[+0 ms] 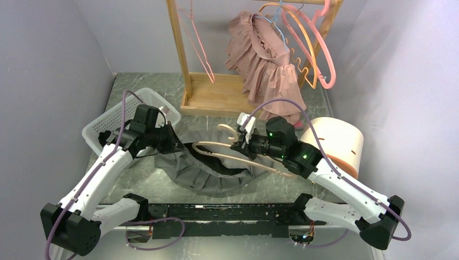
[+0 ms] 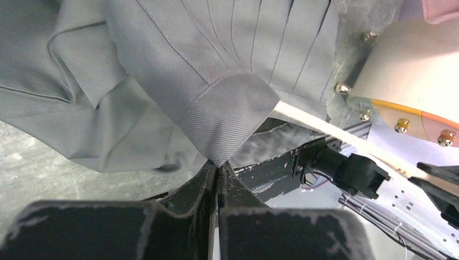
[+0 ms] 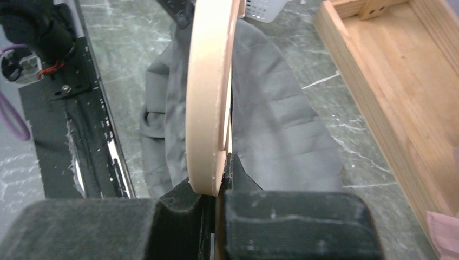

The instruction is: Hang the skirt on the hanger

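Note:
A grey pleated skirt (image 1: 203,173) lies spread on the marble table between the arms. My left gripper (image 1: 176,142) is shut on its waistband (image 2: 224,116) at the skirt's left edge, and the band's corner is pinched between the black fingers (image 2: 203,184). A beige hanger (image 1: 233,154) lies across the skirt, its far end reaching into the waist opening. My right gripper (image 1: 238,145) is shut on the hanger (image 3: 208,86) near its hook, holding it edge-on above the skirt (image 3: 281,124).
A wooden clothes rack (image 1: 216,95) stands at the back with a pink ruffled dress (image 1: 265,62) and pink and orange hangers (image 1: 316,49). A white basket (image 1: 116,116) sits at the left. A peach cylinder (image 1: 338,143) is at the right.

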Robot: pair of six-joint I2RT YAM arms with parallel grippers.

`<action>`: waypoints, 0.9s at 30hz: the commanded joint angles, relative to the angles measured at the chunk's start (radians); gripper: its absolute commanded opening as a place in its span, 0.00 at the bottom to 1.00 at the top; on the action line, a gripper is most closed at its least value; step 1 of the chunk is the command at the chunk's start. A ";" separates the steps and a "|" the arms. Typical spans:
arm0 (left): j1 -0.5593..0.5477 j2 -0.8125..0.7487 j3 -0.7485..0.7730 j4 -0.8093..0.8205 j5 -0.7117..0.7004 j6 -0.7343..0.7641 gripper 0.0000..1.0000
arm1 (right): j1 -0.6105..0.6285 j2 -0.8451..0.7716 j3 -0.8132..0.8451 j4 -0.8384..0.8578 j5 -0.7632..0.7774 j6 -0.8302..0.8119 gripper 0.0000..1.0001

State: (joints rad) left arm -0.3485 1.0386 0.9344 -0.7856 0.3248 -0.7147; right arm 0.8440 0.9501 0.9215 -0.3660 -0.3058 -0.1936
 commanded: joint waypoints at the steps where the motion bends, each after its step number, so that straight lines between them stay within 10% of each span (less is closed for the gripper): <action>1: 0.006 0.006 0.035 -0.031 0.102 -0.034 0.07 | 0.016 -0.023 0.002 0.072 0.138 0.013 0.00; 11: 0.006 0.014 0.077 0.039 0.193 -0.075 0.07 | 0.020 -0.041 -0.071 0.173 -0.202 -0.001 0.00; 27: 0.006 -0.013 -0.076 0.361 0.619 -0.097 0.07 | 0.050 0.159 -0.238 0.787 -0.112 0.085 0.00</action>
State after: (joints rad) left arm -0.3485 1.0477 0.8928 -0.5606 0.7788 -0.7860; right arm 0.8852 1.1069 0.7147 0.1593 -0.4244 -0.1398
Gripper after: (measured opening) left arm 0.075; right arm 0.046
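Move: The left hand already pinches the grey skirt's waistband; the end of the beige hanger lies about 4 cm to its right, 1 cm farther out and 1 cm lower. From the right hand, which grips that hanger, the held left end of the waist opening is some 16 cm to the left, 2 cm ahead and 6 cm down. The white basket is roughly 17 cm left of the left hand, 13 cm ahead and 15 cm below. The two hands close on each other to thread the hanger into the skirt's waist: the right, keeping its grip, first eases forward slightly, then back and up a little, then drives about 6 cm left towards the held corner, ending some 3 cm lower with its fingers turned slightly up and counter-clockwise. The left keeps its pinch on the waistband and draws it about 6 cm right and 5 cm up over the hanger's end, also drifting slightly back late on, as its fingers swing over 20 degrees from downward towards the right and turn clockwise. ##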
